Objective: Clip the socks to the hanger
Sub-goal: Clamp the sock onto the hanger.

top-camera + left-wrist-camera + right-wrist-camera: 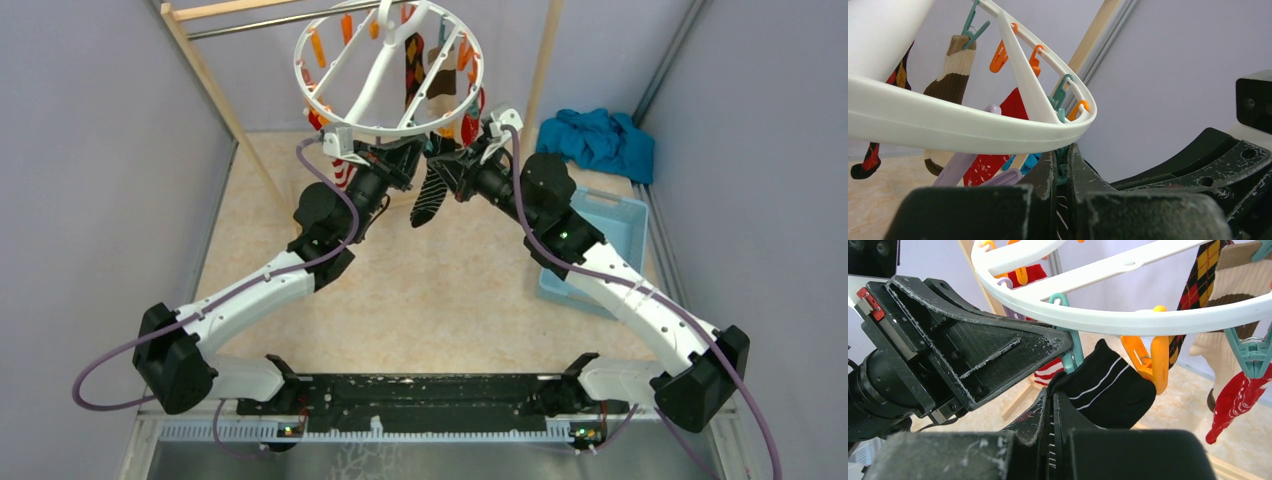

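Note:
The white round hanger (pixel 390 75) hangs from the rod, with several socks clipped to it. Among them are an argyle one (pixel 1204 285) and a red patterned one (pixel 1233 400). Under the ring's near rim, my left gripper (pixel 1063 152) is shut on a teal clip (pixel 1072 354). The black sock with thin white stripes (pixel 1108 390) has its top edge at that clip's mouth. My right gripper (pixel 1051 392) is shut on that edge, and the rest of the sock (pixel 430 195) dangles below. A red-and-white striped sock (pixel 343 172) hangs behind the left gripper (pixel 413 158).
An orange clip (pixel 1149 360) hangs just right of the teal one. A wooden rack (pixel 215 95) with a metal rod carries the hanger. At the right lie a teal-blue cloth heap (pixel 600 140) and a light blue bin (pixel 605 235). Grey walls close in both sides.

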Robot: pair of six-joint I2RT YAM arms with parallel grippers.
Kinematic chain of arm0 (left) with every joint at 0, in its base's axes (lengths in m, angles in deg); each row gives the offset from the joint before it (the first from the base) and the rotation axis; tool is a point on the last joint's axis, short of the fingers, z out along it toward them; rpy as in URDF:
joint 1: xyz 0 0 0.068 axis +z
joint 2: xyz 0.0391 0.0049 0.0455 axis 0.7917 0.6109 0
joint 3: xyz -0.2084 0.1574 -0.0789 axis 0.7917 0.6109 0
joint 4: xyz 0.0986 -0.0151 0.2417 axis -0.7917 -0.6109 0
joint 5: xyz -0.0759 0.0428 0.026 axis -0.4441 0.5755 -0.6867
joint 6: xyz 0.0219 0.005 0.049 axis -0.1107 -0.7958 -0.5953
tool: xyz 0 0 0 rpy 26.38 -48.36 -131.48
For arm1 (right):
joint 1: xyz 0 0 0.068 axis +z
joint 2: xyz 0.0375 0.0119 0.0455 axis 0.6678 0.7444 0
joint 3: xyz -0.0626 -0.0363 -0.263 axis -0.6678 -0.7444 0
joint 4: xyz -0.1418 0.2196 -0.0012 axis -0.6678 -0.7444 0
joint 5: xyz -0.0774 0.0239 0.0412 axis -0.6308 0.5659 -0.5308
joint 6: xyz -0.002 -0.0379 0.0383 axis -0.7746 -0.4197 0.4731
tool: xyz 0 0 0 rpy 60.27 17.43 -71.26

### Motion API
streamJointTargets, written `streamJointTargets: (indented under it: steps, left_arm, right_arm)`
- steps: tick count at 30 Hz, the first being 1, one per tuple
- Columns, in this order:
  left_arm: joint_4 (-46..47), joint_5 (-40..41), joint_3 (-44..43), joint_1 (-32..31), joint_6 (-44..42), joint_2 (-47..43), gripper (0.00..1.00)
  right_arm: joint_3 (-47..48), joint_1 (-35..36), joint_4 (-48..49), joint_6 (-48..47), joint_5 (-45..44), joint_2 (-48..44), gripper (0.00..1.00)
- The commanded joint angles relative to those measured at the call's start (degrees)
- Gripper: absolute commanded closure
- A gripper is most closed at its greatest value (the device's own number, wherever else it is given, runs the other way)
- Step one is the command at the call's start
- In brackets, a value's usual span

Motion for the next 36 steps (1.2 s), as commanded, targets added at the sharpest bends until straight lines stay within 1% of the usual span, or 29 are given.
streamJointTargets:
  steps: [1, 6, 7, 12, 15, 20, 26, 29, 36]
  left_arm:
    - [-0.85, -0.82, 0.21, 0.03, 0.07, -0.41, 1.0]
    - [-0.81, -0.72, 0.13, 0.01, 0.26, -0.89, 1.0]
    - [-0.86, -0.56, 0.2, 0.03, 0.21, -1.1, 0.98]
    - [-0.78, -0.93, 0.38, 0.03, -0.01, -2.01, 0.84]
    - [-0.86, -1.29, 0.38, 0.02, -0.01, -2.43, 0.77]
    - [-1.21, -1.3, 0.38, 0.04, -0.09, -2.68, 0.76]
    - [-1.48, -1.57, -0.16, 0.03, -0.27, -2.41, 0.72]
    - [-1.59, -1.87, -0.49, 0.03, -0.27, -2.2, 0.68]
    - [-1.82, -1.78, -0.38, 0.04, -0.43, -2.33, 0.44]
  right_arm:
    - [3.5, 0.68, 2.99, -0.94, -0.28, -0.91, 1.0]
    - [3.36, 0.72, 2.99, -0.93, -0.18, -0.62, 1.0]
    - [3.35, 0.72, 3.0, -0.92, -0.11, -0.51, 1.0]
    - [3.33, 0.72, 3.41, -0.75, 0.3, -0.36, 1.0]
    - [3.5, 0.72, 3.44, -0.62, 0.5, -0.11, 1.0]
    - [3.59, 0.72, 3.78, -0.57, 0.61, 0.02, 1.0]
    - [3.9, 0.69, 3.96, -0.57, 0.7, 0.01, 1.0]
    - [4.03, 0.72, 4.05, -0.58, 0.61, 0.07, 1.0]
    - [4.76, 0.72, 4.4, -0.65, 0.71, 1.0, 1.0]
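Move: Just under the hanger's rim, which is some 3 cm above the left hand, the left fingers are already shut on the teal clip. The black sock's cuff, pinched by the right hand, lies about 3 cm right of the left hand and 3 cm lower, level fore and aft. An orange clip on the rim is roughly 4 cm ahead and 4 cm right of the left hand. From the right hand, the teal clip is about 3 cm left, 1 cm ahead and 3 cm above. Releasing the teal clip's handles, the left hand eases its squeeze while drifting up about 1 cm and slightly back, then stays there as the fingers open on to roughly half width on either side of the clip. The right hand stays in place, shut, and keeps pinching the black sock's cuff up at the clip's jaws. ##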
